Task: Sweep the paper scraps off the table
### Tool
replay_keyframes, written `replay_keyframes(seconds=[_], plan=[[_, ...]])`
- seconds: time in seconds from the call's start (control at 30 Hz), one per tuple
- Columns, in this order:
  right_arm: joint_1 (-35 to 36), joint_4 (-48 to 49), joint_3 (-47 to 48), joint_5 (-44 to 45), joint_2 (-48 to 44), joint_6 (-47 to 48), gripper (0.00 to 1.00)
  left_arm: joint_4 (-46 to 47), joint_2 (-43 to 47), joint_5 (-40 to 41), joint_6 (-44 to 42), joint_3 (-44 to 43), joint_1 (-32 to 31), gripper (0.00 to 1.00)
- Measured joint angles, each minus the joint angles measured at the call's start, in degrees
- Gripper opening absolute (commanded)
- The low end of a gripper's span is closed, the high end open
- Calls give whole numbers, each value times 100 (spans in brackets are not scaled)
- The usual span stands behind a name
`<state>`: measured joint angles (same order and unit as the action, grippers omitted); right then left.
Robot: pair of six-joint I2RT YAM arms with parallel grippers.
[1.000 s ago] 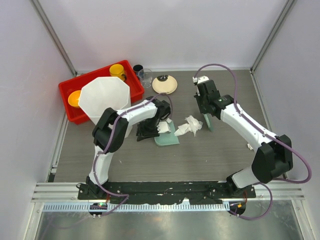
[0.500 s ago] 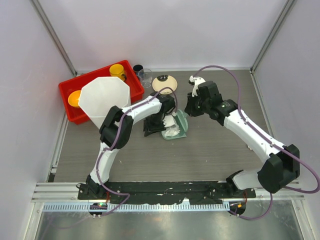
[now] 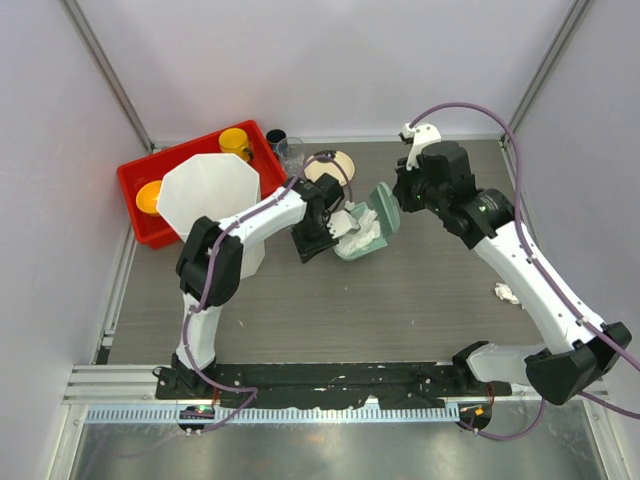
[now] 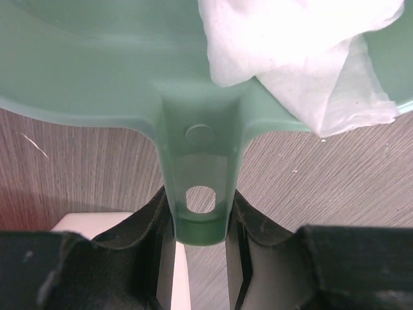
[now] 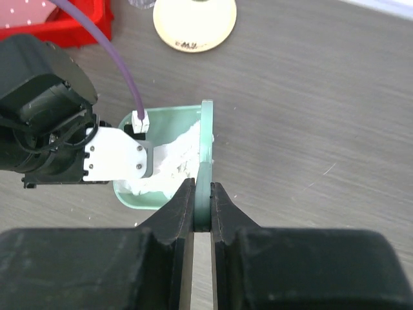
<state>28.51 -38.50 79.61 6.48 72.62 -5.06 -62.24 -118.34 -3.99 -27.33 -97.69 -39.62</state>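
Crumpled white paper scraps (image 3: pixel 362 232) lie in a pale green dustpan (image 3: pixel 372 246) held just above the table (image 3: pixel 400 310). My left gripper (image 3: pixel 314 237) is shut on the dustpan's handle (image 4: pixel 200 200), and the scraps (image 4: pixel 297 51) fill the pan (image 4: pixel 97 64) ahead of it. A flat green scraper (image 5: pixel 206 155) is lifted above the pan's open side, with my right gripper (image 5: pixel 202 194) shut on it. From above, the right gripper (image 3: pixel 402 196) is right of the pan. One small scrap (image 3: pixel 507 293) lies alone on the table at the right, under the right arm.
A tall white octagonal bin (image 3: pixel 210 200) stands left of the dustpan, in front of a red tray (image 3: pixel 135 185) holding yellow cups (image 3: pixel 235 140). A dark cup (image 3: pixel 276 137), a clear glass (image 3: pixel 292 153) and a round cream plate (image 3: pixel 330 166) sit at the back.
The right arm pushed the scraper left, driving the loose scraps into the dustpan. Both grippers then moved toward the back with the loaded pan, the scraper lifting up off its mouth.
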Motion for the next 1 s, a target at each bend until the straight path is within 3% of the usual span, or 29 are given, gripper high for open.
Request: replay_keyframes(seconds=[0.4,0.67,1.0], plan=[[0,-199,640,184,-164,243,1,337,151,-164,216,0,0,0],[0,-501,1394,730,-323,306,1,452,730,28,345,-46,0,0],[0,-573,1469,1792,-1462,398,1,0,855,157,566,-1237,70,0]])
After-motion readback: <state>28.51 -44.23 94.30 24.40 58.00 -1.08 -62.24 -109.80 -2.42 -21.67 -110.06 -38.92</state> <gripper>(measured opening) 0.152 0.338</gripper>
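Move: The left hand holds the dustpan by its handle, clear of the table, and the bin it feeds has its middle about 19 cm to the left, 3 cm ahead and 5 cm higher. The red tray lies roughly 23 cm left and 10 cm ahead, the plate 13 cm ahead and 2 cm right; the gathered paper scraps are 7 cm right, 1 cm back. From the raised right hand, those scraps lie some 26 cm below, 6 cm left and 3 cm back. Still gripping the handle, the left fingers raise the loaded dustpan about 12 cm, slowly at first and then faster, with some 4 cm of forward travel, tilting its far right edge up about 20 degrees. The right hand keeps hold of the brush and lifts it about 17 cm away from the pan, then swings right and back, tipping the fingers up about 25 degrees. ##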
